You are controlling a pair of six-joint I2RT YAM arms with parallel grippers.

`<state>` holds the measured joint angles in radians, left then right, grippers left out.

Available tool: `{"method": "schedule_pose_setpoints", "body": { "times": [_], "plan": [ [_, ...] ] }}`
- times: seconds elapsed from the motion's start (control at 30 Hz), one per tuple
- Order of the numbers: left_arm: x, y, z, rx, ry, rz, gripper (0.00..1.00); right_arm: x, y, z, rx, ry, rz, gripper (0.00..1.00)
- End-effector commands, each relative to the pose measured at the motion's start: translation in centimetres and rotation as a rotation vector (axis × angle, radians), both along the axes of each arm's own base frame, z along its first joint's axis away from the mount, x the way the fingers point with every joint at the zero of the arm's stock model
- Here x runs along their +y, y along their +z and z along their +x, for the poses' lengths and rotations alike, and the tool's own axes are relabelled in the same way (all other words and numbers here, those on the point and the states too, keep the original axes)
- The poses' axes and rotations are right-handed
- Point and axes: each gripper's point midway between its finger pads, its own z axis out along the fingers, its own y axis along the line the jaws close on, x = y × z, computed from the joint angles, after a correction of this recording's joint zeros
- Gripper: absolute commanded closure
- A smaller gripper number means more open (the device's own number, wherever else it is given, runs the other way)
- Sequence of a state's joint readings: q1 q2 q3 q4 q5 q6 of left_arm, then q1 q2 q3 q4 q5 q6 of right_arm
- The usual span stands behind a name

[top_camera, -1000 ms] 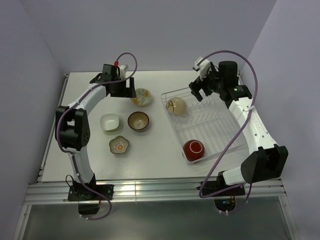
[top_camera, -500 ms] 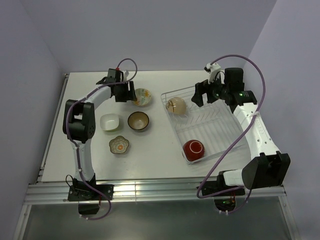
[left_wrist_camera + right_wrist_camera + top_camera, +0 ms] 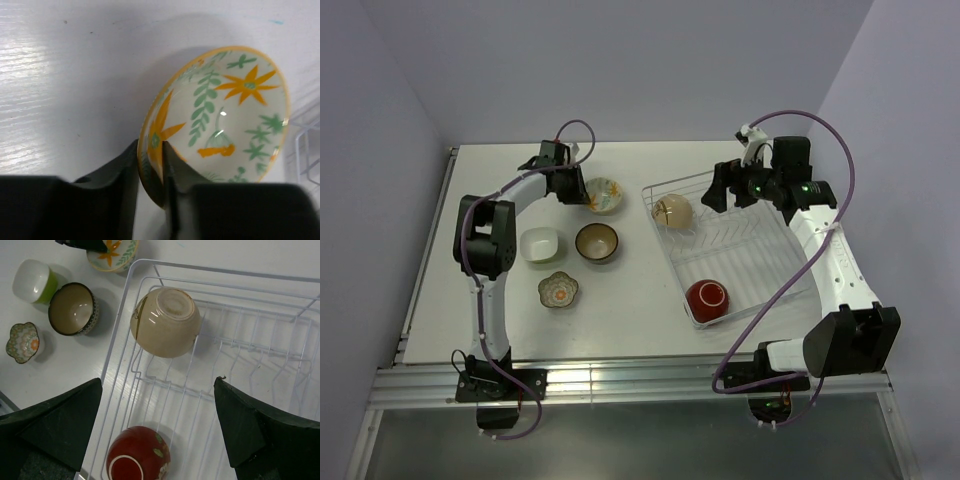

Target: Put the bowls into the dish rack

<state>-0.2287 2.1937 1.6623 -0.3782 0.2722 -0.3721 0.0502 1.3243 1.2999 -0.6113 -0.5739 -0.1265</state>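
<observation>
My left gripper [image 3: 150, 160] is shut on the rim of the cream bowl with orange flowers [image 3: 225, 125], one finger inside and one outside; the bowl stands upright on the table at the back [image 3: 605, 195]. The white wire dish rack [image 3: 760, 250] holds a beige bowl [image 3: 166, 322] upside down at its far end and a red bowl [image 3: 137, 457] upside down at its near end. My right gripper [image 3: 159, 385] hangs open and holds nothing above the rack [image 3: 225, 271].
Left of the rack, three bowls stand on the table: a dark brown one [image 3: 597, 242], a white one with a yellow-green outside [image 3: 539, 244] and a small flower-shaped patterned one [image 3: 558, 290]. Walls close off the back and both sides.
The left gripper has moved onto the flowered bowl's rim and shut on it. The right arm has drawn back a little, still open.
</observation>
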Motion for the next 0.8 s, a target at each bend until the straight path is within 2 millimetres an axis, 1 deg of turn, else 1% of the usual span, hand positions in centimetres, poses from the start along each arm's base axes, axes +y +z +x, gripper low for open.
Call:
{"method": "schedule_pose_setpoints", "body": {
  "times": [0.0,0.03,0.13,0.27,0.3,0.33,0.37,0.4,0.43,0.47,0.5,0.53,0.57,0.6,0.63,0.7,0.73,0.77],
  "plan": [
    [-1.0,1.9,1.8,-0.062,-0.012,-0.046,0.77,0.3,2.0,-0.2,-0.007,-0.002,0.066,0.0],
    [-1.2,2.0,1.9,-0.06,-0.018,-0.053,0.87,0.4,2.2,-0.2,-0.003,-0.001,0.081,0.0],
    [-1.3,2.1,1.8,-0.055,-0.031,-0.059,1.0,0.7,2.6,-0.5,0.001,0.011,0.105,0.0],
    [-1.5,3.7,2.0,-0.085,-0.034,-0.081,1.0,1.2,2.9,-0.8,0.014,0.014,0.142,0.03],
    [-1.6,5.1,2.2,-0.115,-0.037,-0.088,1.0,1.2,3.1,-0.8,0.008,0.014,0.149,0.04],
    [-1.5,6.1,2.5,-0.141,-0.035,-0.091,1.0,1.4,3.4,-0.9,0.016,-0.001,0.171,0.05],
    [-1.3,8.4,2.7,-0.191,-0.029,-0.091,1.0,1.4,4.0,-0.6,-0.003,-0.008,0.181,0.06],
    [-1.2,9.6,2.8,-0.221,-0.031,-0.089,1.0,1.4,4.7,-0.7,-0.023,-0.014,0.192,0.07],
    [-1.1,11.4,3.1,-0.265,-0.027,-0.088,1.0,1.5,5.0,-0.7,-0.021,-0.032,0.216,0.1],
    [-0.9,12.9,3.2,-0.296,-0.018,-0.084,1.0,1.6,5.9,-0.3,-0.055,-0.035,0.234,0.12],
    [-0.7,15.4,3.1,-0.34,-0.01,-0.087,1.0,1.5,6.4,-0.1,-0.069,-0.055,0.239,0.15],
    [-0.7,18.2,3.6,-0.392,-0.008,-0.089,1.0,1.7,7.5,0.2,-0.086,-0.064,0.254,0.21],
    [-0.5,19.3,3.1,-0.387,-0.003,-0.078,1.0,1.8,8.2,0.3,-0.101,-0.063,0.257,0.21],
    [-0.6,20.6,3.0,-0.407,-0.005,-0.07,1.0,2.0,8.4,0.7,-0.101,-0.064,0.26,0.23],
    [-1.0,22.8,3.0,-0.446,-0.016,-0.076,1.0,2.3,9.8,0.9,-0.12,-0.063,0.277,0.23],
    [-1.2,24.8,2.1,-0.47,-0.025,-0.073,1.0,2.6,10.8,1.5,-0.138,-0.06,0.296,0.25],
    [-1.8,25.6,1.6,-0.484,-0.033,-0.073,1.0,2.9,11.8,1.6,-0.156,-0.057,0.305,0.25],
    [-2.0,26.9,0.9,-0.509,-0.04,-0.078,1.0,3.0,12.2,1.8,-0.168,-0.053,0.303,0.25]
  ]
}}
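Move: The left fingers straddle the near-left rim of the flowered bowl, whose middle is about 5 cm to their right, 1 cm ahead and a shade lower. The brown bowl is 14 cm back and 3 cm right, the white-green bowl 14 cm back and 13 cm left; both lie a few centimetres lower. The flowered bowl is some 29 cm left of the right hand, 16 cm ahead and 22 cm below; the beige bowl in the rack is 10 cm left, 9 cm ahead and 20 cm below that hand. The left fingers, already partly closed, shut on the flowered bowl's left rim and pinch it, one finger inside and one outside. After a short hold the hand lifts briskly, about 16 cm up with a little forward, its fingers tipping up some 15 degrees. Empty, the right hand rises about 7 cm, easing left, rolls its left side up and narrows its fingers by a quarter. ##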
